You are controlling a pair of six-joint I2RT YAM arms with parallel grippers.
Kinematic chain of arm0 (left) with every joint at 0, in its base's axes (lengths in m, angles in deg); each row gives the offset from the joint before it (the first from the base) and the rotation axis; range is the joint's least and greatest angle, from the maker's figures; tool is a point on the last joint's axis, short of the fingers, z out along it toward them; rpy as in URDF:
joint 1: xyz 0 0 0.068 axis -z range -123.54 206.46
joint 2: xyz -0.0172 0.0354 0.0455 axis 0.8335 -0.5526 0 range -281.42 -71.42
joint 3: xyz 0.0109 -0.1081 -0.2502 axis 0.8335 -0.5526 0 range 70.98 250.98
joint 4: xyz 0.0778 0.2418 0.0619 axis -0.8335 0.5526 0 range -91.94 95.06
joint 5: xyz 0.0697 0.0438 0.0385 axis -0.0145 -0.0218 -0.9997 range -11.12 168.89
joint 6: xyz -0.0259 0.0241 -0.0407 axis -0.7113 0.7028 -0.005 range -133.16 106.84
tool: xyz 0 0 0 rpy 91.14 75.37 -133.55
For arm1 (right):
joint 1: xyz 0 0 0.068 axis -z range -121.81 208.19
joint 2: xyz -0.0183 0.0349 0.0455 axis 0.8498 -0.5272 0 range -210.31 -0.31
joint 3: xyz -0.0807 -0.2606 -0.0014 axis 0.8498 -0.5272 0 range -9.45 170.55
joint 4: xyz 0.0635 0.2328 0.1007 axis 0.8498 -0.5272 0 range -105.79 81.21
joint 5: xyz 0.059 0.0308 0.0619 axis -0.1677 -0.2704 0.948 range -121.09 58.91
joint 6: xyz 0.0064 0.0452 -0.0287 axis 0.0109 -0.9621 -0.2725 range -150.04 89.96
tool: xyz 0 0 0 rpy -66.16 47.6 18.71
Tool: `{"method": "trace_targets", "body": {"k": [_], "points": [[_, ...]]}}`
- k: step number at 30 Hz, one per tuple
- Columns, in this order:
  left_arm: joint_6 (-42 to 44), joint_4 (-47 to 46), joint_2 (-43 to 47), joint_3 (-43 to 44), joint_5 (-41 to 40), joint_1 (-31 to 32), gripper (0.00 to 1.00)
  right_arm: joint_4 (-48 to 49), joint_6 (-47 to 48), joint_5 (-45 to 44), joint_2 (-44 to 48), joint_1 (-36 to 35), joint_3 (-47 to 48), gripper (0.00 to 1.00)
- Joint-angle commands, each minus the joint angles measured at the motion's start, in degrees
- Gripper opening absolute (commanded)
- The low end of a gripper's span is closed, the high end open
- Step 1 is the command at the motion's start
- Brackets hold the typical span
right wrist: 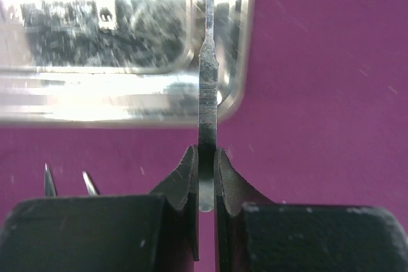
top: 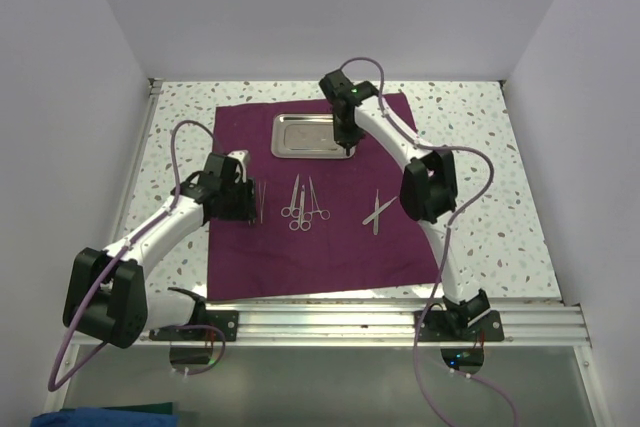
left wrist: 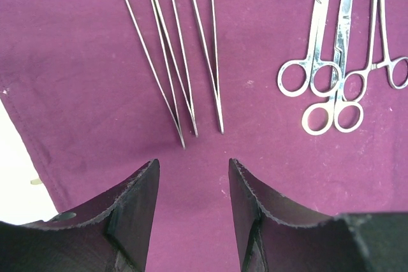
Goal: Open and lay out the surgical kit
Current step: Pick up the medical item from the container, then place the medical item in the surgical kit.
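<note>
The plum cloth wrap (top: pixel 320 252) lies spread flat on the table. The steel tray (top: pixel 285 135) rests on its far part. My right gripper (right wrist: pixel 205 157) is shut on a thin flat steel instrument handle (right wrist: pixel 207 100), which sticks out over the tray's corner (right wrist: pixel 236 97). My left gripper (left wrist: pixel 193 170) hangs open over bare cloth (left wrist: pixel 83 74), just short of the tips of several long tweezers (left wrist: pixel 185 62). Ring-handled scissors and forceps (left wrist: pixel 331 81) lie to their right. In the top view they (top: pixel 300 209) sit mid-cloth, and a crossed pair of instruments (top: pixel 378 212) lies further right.
The speckled tabletop (top: pixel 500 177) surrounds the cloth, with white walls on three sides. An aluminium rail (top: pixel 330 325) with the arm bases runs along the near edge. Two pointed tips (right wrist: pixel 48 179) show at the lower left of the right wrist view.
</note>
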Motion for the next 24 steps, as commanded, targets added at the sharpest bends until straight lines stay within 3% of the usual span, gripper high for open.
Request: {"method": "trace_targets", "body": {"k": [1,3,7,10,16,22,24], "points": [[-0.71,-0.91,1.27,0.09,0.33,0.74,0.52,-2.32,0.07,-2.49,12.15,0.02,-4.92,0.0],[-0.71,-1.09,1.45,0.0,0.42,0.83,0.53,-0.83,-0.8,-2.49,18.73,0.02,-13.0,0.0],[-0.98,-1.27,1.54,-0.09,-0.28,0.83,0.7,3.57,-3.0,-0.83,29.64,-0.41,-32.65,0.0],[-1.41,-1.0,1.54,0.17,-1.68,0.92,0.78,6.2,-4.85,0.14,35.62,-0.68,-43.38,0.0],[-2.29,0.66,1.89,1.75,-4.68,0.92,0.81,15.69,-7.04,5.75,46.07,-0.94,-62.64,0.0],[-6.33,6.1,2.41,7.71,-3.45,0.83,0.79,22.91,-6.35,6.65,48.38,-1.56,-71.2,0.0],[-8.53,8.21,4.16,9.39,-3.71,0.83,0.79,22.91,-5.29,5.95,48.11,-1.65,-71.47,0.48]]}}
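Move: The right gripper holds a scalpel handle by its near end above the tray's near right corner. The two crossed scalpel handles lie about 18 cm back and 8 cm right of it, some 6 cm lower; the tray's middle is about 4 cm ahead and 11 cm left, the scissors some 16 cm back and 13 cm left, both also about 6 cm below. From the left gripper the crossed handles lie about 36 cm right and 3 cm ahead, 5 cm down. Carry the held handle back about 20 cm and 9 cm to the right, away from the tray: arch up some 7 cm first, then sink to just under the starting height over the crossed handles, tipping the fingers about 10 degrees steeper. Start opening the right fingers at the end to let go. Meanwhile spread the left fingers wider and finally lift that hand a couple of centimetres. ##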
